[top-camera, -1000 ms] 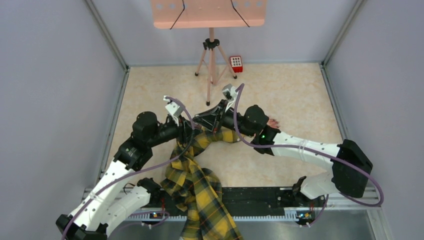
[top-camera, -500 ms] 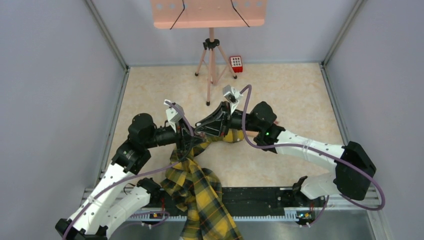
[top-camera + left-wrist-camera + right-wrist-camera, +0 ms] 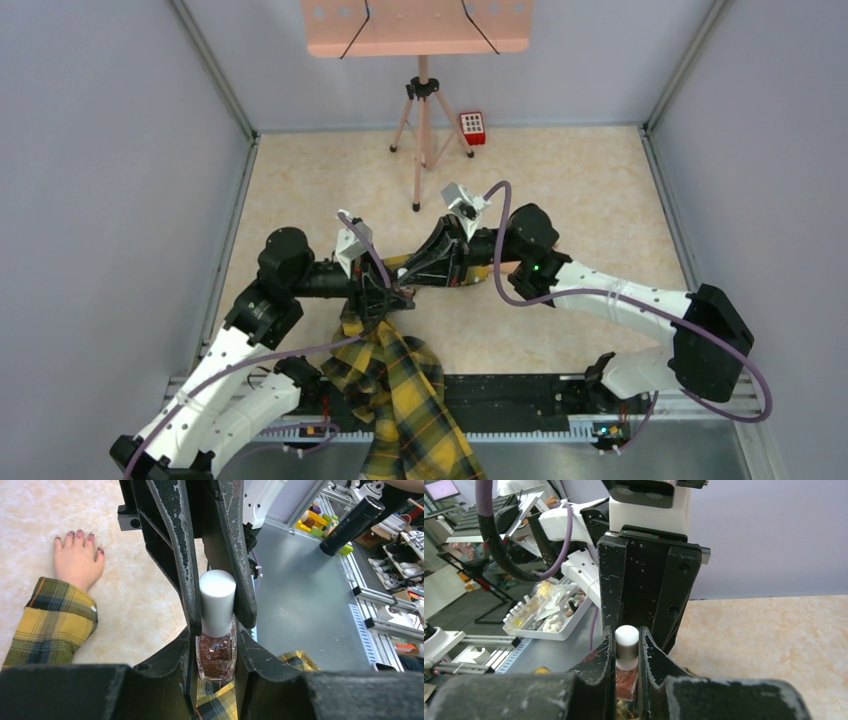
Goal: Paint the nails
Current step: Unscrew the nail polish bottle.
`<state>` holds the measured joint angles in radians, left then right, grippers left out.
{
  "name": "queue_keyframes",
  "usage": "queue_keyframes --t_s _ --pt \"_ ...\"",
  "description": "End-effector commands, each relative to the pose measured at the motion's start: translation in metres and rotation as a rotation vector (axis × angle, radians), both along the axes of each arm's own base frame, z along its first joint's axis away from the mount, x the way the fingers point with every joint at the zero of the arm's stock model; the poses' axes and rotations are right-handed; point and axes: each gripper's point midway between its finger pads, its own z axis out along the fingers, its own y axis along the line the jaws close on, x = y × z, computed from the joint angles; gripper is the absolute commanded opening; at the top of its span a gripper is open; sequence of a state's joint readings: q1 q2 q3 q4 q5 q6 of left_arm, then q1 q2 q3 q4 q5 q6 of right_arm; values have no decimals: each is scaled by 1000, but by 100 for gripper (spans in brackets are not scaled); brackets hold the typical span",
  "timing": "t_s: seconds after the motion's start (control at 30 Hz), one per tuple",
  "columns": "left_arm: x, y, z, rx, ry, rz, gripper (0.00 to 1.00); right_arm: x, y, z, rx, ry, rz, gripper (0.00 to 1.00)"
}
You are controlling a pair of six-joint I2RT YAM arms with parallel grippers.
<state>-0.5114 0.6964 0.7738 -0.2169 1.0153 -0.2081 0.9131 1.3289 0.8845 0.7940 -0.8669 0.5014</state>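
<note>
A nail polish bottle (image 3: 216, 652), clear glass with dark red glittery polish and a white cap (image 3: 217, 600), stands upright between both grippers. My left gripper (image 3: 216, 645) is shut on the glass body. My right gripper (image 3: 626, 645) is shut on the white cap (image 3: 626, 640) from the opposite side. The two meet over the plaid sleeve (image 3: 400, 385) mid-table. The pale mannequin hand (image 3: 75, 555) lies flat on the table to the left in the left wrist view, with its dark red nails (image 3: 79, 533) showing. In the top view the right arm hides the hand.
A tripod (image 3: 423, 130) carrying a pink board (image 3: 415, 25) stands at the back, with a small red keypad box (image 3: 472, 127) beside it. Grey walls close in three sides. The plaid cloth drapes over the black rail (image 3: 520, 395) at the near edge.
Both grippers, joined on the bottle, have moved toward the near edge. The right forearm now covers the hand in the top view.
</note>
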Motion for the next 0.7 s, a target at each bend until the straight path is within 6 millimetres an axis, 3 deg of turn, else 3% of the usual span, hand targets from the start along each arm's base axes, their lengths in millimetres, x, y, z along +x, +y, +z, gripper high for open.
queue_keyframes --t_s 0.0,0.17,0.3,0.37,0.43,0.5,0.67 --pt "-1 -2 24 -73 -122 -36 0 -32 -13 0 -24 -52 163 0" --pt "3 -2 22 -65 -119 -24 0 -30 -12 -1 -29 -48 148 0" --pt "19 -2 9 -15 -111 56 0 -21 -9 -1 -45 -43 93 0" --pt "26 -1 4 11 -121 88 0 -13 -6 -1 -52 -39 44 13" --pt "32 1 2 22 -132 118 0 -2 -5 -1 -57 -23 -26 39" --pt "35 3 3 23 -149 152 0 8 -6 0 -60 -6 -77 55" --pt "53 15 3 40 -193 299 0 29 -19 7 -12 41 -183 74"
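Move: The nail polish bottle stands upright in the left hand's shut fingers, right at that hand's point, its white cap about 3 cm above. The right fingers are already closed on that cap, so the glass body lies some 3 cm below the right hand. From the left hand, the plaid sleeve's cuff lies roughly 14 cm right and 5 cm ahead, and the practice hand about 26 cm right and 8 cm ahead, both about 25 cm below. Sinking about 1.5 cm, nearly in step with the left hand, the right hand opens its fingers wide and lets go of the cap, edging only about 1 cm forward. The left hand keeps its pinch on the glass body and, after a brief pause, carries the bottle some 3 cm forward and down, turning roughly 10 degrees counter-clockwise. ##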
